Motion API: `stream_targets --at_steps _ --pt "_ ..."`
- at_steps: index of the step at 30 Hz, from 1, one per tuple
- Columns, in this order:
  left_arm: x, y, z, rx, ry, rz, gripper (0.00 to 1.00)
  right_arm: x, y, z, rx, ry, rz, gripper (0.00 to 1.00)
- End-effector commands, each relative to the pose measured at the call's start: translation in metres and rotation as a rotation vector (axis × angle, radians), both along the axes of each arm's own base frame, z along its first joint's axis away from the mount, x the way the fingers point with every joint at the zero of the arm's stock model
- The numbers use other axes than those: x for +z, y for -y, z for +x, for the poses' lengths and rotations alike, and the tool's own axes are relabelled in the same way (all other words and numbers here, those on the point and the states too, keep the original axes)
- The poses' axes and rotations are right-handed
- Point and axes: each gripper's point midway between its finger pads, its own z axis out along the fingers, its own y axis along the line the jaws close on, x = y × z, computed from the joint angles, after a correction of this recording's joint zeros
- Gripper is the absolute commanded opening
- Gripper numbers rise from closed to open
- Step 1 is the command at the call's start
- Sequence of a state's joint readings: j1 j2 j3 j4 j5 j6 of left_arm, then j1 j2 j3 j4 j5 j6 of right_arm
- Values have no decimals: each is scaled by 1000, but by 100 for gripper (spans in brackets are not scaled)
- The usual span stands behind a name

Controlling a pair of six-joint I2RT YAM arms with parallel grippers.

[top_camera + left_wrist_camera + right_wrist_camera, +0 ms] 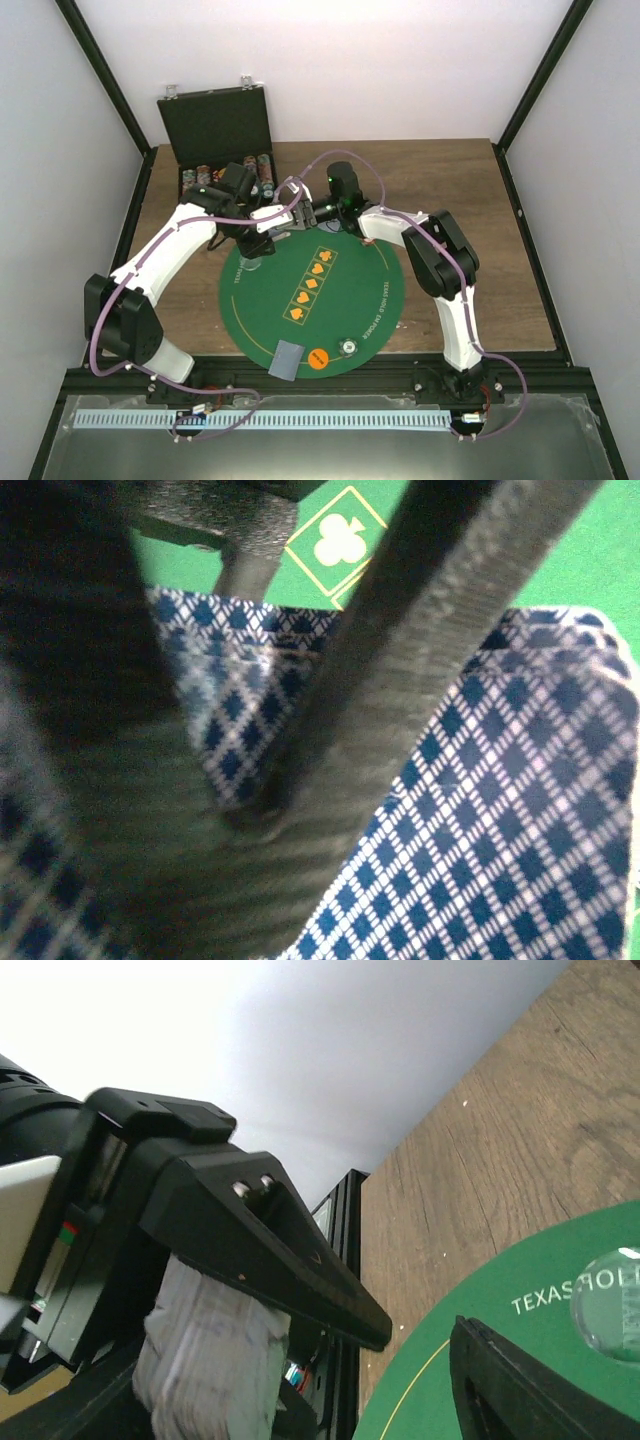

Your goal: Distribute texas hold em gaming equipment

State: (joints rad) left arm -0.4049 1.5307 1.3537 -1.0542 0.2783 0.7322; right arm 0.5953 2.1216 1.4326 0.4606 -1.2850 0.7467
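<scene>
My left gripper (262, 228) hangs over the far left edge of the green felt mat (330, 310) and is shut on a deck of playing cards (520, 810) with blue-diamond backs. The right wrist view shows that deck edge-on (205, 1360), clamped under a black finger. My right gripper (298, 214) is right beside it, jaws apart with nothing between them; one finger (515, 1385) shows at the lower right. On the mat's near edge lie a single card (287, 358), an orange disc (318, 359) and a silvery disc (348, 346). A clear disc (612, 1305) sits by the mat's lettering.
The black hinged case (215, 120) stands open at the back left, with rows of chips (225, 176) in its tray, just behind the left gripper. Brown table (480, 200) runs to the right of the mat. A black frame rail edges the table.
</scene>
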Motion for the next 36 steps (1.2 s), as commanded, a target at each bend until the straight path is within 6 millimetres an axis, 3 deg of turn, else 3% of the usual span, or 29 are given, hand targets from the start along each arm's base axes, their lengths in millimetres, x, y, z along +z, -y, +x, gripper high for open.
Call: stream_targets --at_steps 1,9,27,31,36 --pt "0 0 9 14 35 6 47 0 -2 1 -21 27 -39 68" --pt "-5 -4 11 23 43 25 46 1 21 15 -121 49 -108 55" --pt "-9 -9 10 31 43 37 47 14 32 24 -176 118 -183 29" --pt "-9 -9 11 33 44 36 46 19 33 22 -167 123 -187 15" --pt "-10 -10 11 36 43 36 46 22 37 23 -176 133 -199 5"
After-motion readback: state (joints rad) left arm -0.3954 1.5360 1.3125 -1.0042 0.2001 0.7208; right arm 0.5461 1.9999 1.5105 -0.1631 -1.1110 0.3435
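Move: The left gripper still holds the deck, whose middle lies about 3 cm to its right, 1 cm ahead and 1 cm up. From the open right gripper the deck is some 3 cm to the left, level fore and aft and 2 cm lower. The dealt cards on the mat lie about 10 cm right of the right gripper, 1 cm ahead and 18 cm down; the clear disc is roughly 10 cm to its left, 8 cm back and as low. Draw the right gripper about 3 cm to the right off the deck and slightly forward, dipping 1 cm at first and rising again, and shut its fingers on the end of the blue-backed top card. Tip its fingertips down and swing them clockwise, about 10 degrees each. Keep the left grip on the deck while easing that hand some 2 cm down, left and forward. ##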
